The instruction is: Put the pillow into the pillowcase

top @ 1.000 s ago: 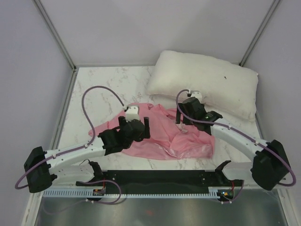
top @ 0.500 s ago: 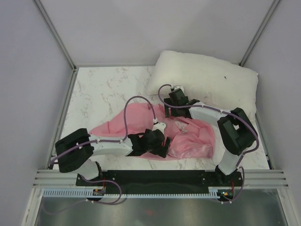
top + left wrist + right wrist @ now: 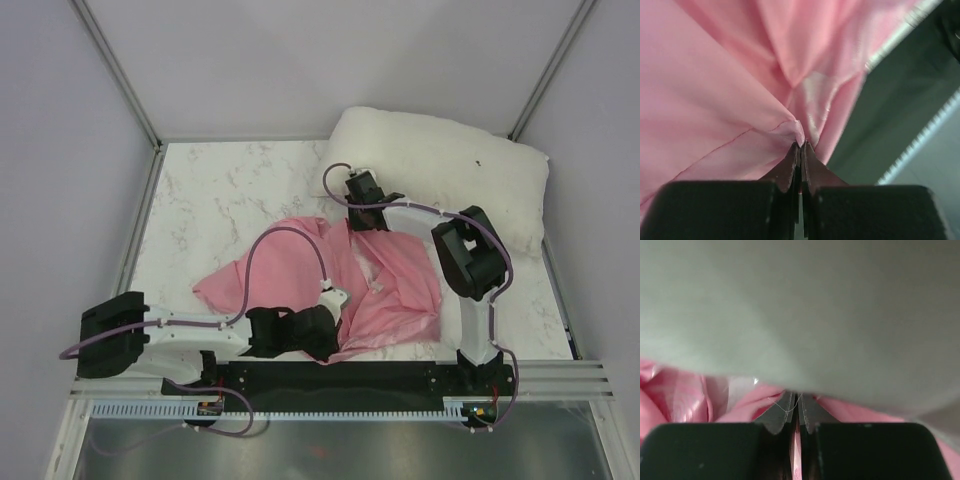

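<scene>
The white pillow (image 3: 450,180) lies at the back right of the table, and it fills the upper part of the right wrist view (image 3: 800,310). The pink satin pillowcase (image 3: 300,275) lies crumpled in the middle, in front of the pillow. My left gripper (image 3: 325,338) is at the pillowcase's near edge, shut on a pinch of pink fabric (image 3: 765,90). My right gripper (image 3: 358,197) is at the pillowcase's far edge, right against the pillow. It is shut on the pink cloth (image 3: 750,400), with a loose thread across its tips.
The marble table (image 3: 220,190) is bare at the left and back left. The black base rail (image 3: 380,378) runs along the near edge, just in front of my left gripper and dark in the left wrist view (image 3: 890,110). Pale walls and metal posts enclose the table.
Both grippers have gone from open to shut on the pillowcase. The left one moved to its near edge, the right one back towards the pillow. The cloth now lies pulled out between them.
</scene>
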`<act>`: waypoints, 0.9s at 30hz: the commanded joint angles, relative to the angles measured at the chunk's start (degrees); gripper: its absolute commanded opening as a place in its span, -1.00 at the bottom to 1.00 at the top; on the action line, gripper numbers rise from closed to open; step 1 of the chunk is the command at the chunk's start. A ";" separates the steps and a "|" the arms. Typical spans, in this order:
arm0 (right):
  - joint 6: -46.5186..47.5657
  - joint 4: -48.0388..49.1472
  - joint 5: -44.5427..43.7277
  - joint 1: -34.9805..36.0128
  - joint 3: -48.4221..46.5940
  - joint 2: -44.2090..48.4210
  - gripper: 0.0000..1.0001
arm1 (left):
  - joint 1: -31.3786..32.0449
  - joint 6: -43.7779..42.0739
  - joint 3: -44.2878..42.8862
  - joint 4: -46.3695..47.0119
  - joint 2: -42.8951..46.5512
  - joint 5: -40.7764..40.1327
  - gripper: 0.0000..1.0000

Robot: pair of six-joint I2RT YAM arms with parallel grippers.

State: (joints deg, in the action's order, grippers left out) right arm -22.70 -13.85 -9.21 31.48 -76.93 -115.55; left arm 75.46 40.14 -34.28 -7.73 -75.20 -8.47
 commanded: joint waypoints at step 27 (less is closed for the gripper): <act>9.50 -6.63 3.85 -5.47 -7.98 13.67 0.82 | 8.68 11.63 -7.89 -26.71 19.64 -17.90 0.81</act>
State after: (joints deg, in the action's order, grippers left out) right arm -17.80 -21.91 -5.23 26.02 -86.13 -108.71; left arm 89.21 52.93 -38.54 -28.51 -58.65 -23.66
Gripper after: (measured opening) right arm 0.902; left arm 0.900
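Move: The left hand pinches the pillowcase's near end, with the near table edge some 2 cm behind and 2 cm below it and the cloth's middle about 18 cm ahead, 2 cm left. The right hand holds the pillowcase's far end, its middle some 16 cm back and 6 cm left. The pillow's middle lies about 12 cm ahead, 20 cm right of that hand and 5 cm above it. Both hands drag the pillowcase apart, left about 10 cm back, right about 7 forward, then open and lift. ##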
